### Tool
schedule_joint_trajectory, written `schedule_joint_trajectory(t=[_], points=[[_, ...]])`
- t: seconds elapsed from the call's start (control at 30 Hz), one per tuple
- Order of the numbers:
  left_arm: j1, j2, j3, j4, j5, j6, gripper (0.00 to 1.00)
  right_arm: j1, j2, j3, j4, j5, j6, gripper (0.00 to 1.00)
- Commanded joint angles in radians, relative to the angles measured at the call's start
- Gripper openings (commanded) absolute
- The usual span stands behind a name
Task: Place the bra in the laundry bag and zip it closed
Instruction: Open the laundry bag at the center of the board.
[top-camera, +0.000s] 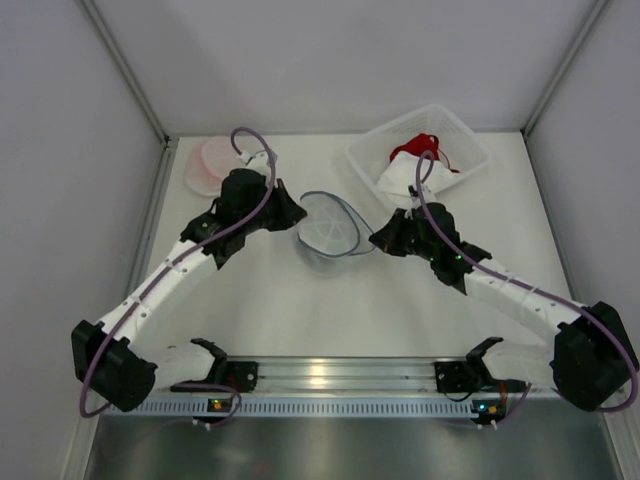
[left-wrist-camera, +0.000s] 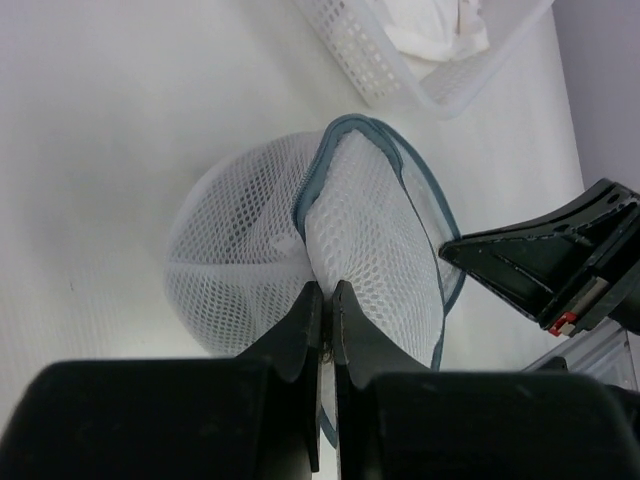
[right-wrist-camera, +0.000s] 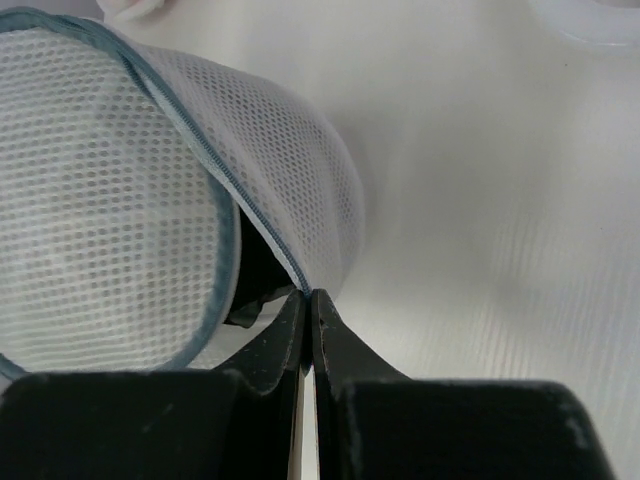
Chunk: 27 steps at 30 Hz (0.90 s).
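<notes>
The laundry bag (top-camera: 328, 232) is a round white mesh pouch with blue-grey trim, lying mid-table between both arms. Its flap stands partly open along the zipper (right-wrist-camera: 215, 160). My left gripper (top-camera: 300, 214) is shut on the bag's mesh at its left side, the fingertips (left-wrist-camera: 327, 288) pinching fabric. My right gripper (top-camera: 377, 241) is shut on the bag's edge at the zipper's end (right-wrist-camera: 308, 293). Through the mesh (left-wrist-camera: 370, 220) the inside looks dense white. A dark shape (right-wrist-camera: 250, 292) shows under the flap; I cannot tell what it is. No bra shows plainly.
A white slotted basket (top-camera: 470, 135) at the back right holds a red garment (top-camera: 415, 148) and white cloth (top-camera: 400, 178); its corner is close behind the bag (left-wrist-camera: 370, 60). A pink round item (top-camera: 210, 165) lies at the back left. Grey walls enclose the table.
</notes>
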Motion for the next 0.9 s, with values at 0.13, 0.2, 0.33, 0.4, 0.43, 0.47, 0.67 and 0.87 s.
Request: schedule_joint_trajectory(t=[0.13, 0.2, 0.33, 0.4, 0.43, 0.47, 0.67, 0.87], points=[[0.006, 0.045, -0.027, 0.025, 0.152, -0.049, 0.23, 0.012, 0.009, 0.020, -0.018, 0.030, 0.020, 0.00], [0.012, 0.016, -0.058, 0.068, 0.129, -0.074, 0.42, 0.012, 0.013, 0.032, -0.061, 0.053, 0.013, 0.00], [0.070, -0.033, -0.081, 0.032, 0.045, -0.004, 0.86, 0.012, 0.003, 0.069, -0.159, 0.135, -0.013, 0.00], [0.070, -0.052, -0.053, -0.016, 0.028, 0.099, 0.92, 0.012, 0.003, 0.109, -0.228, 0.181, -0.051, 0.00], [0.070, -0.056, -0.017, -0.055, 0.033, 0.128, 0.93, 0.012, 0.003, 0.118, -0.240, 0.191, -0.063, 0.00], [0.069, -0.059, 0.000, -0.074, 0.045, 0.154, 0.94, 0.012, -0.002, 0.130, -0.251, 0.203, -0.080, 0.00], [-0.078, 0.003, 0.054, -0.096, -0.077, 0.184, 0.93, 0.012, -0.005, 0.146, -0.248, 0.183, -0.071, 0.00], [-0.356, 0.129, 0.157, -0.131, -0.363, 0.173, 0.91, 0.014, -0.011, 0.124, -0.242, 0.177, -0.048, 0.00]])
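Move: The left gripper holds the laundry bag's left edge pulled up; the bag's middle is about 7 cm to its right, 3 cm back and some 14 cm below. From the right gripper, shut on the rim, that middle lies roughly 8 cm left, 2 cm ahead and 5 cm down, with the white basket about 19 cm ahead and 9 cm right. The pink bag lies some 20 cm left and 15 cm ahead of the left hand. Lower the left gripper about 4 cm while spreading its fingers wide to release the bag, lift it back up nearly as far, then swing it some 8 cm right and a little back over the bag, rolling its left side up about 15 degrees and turning slightly clockwise. Keep the right gripper pinched on the rim, drawing it about 3 cm right with a small dip and a slight roll. ##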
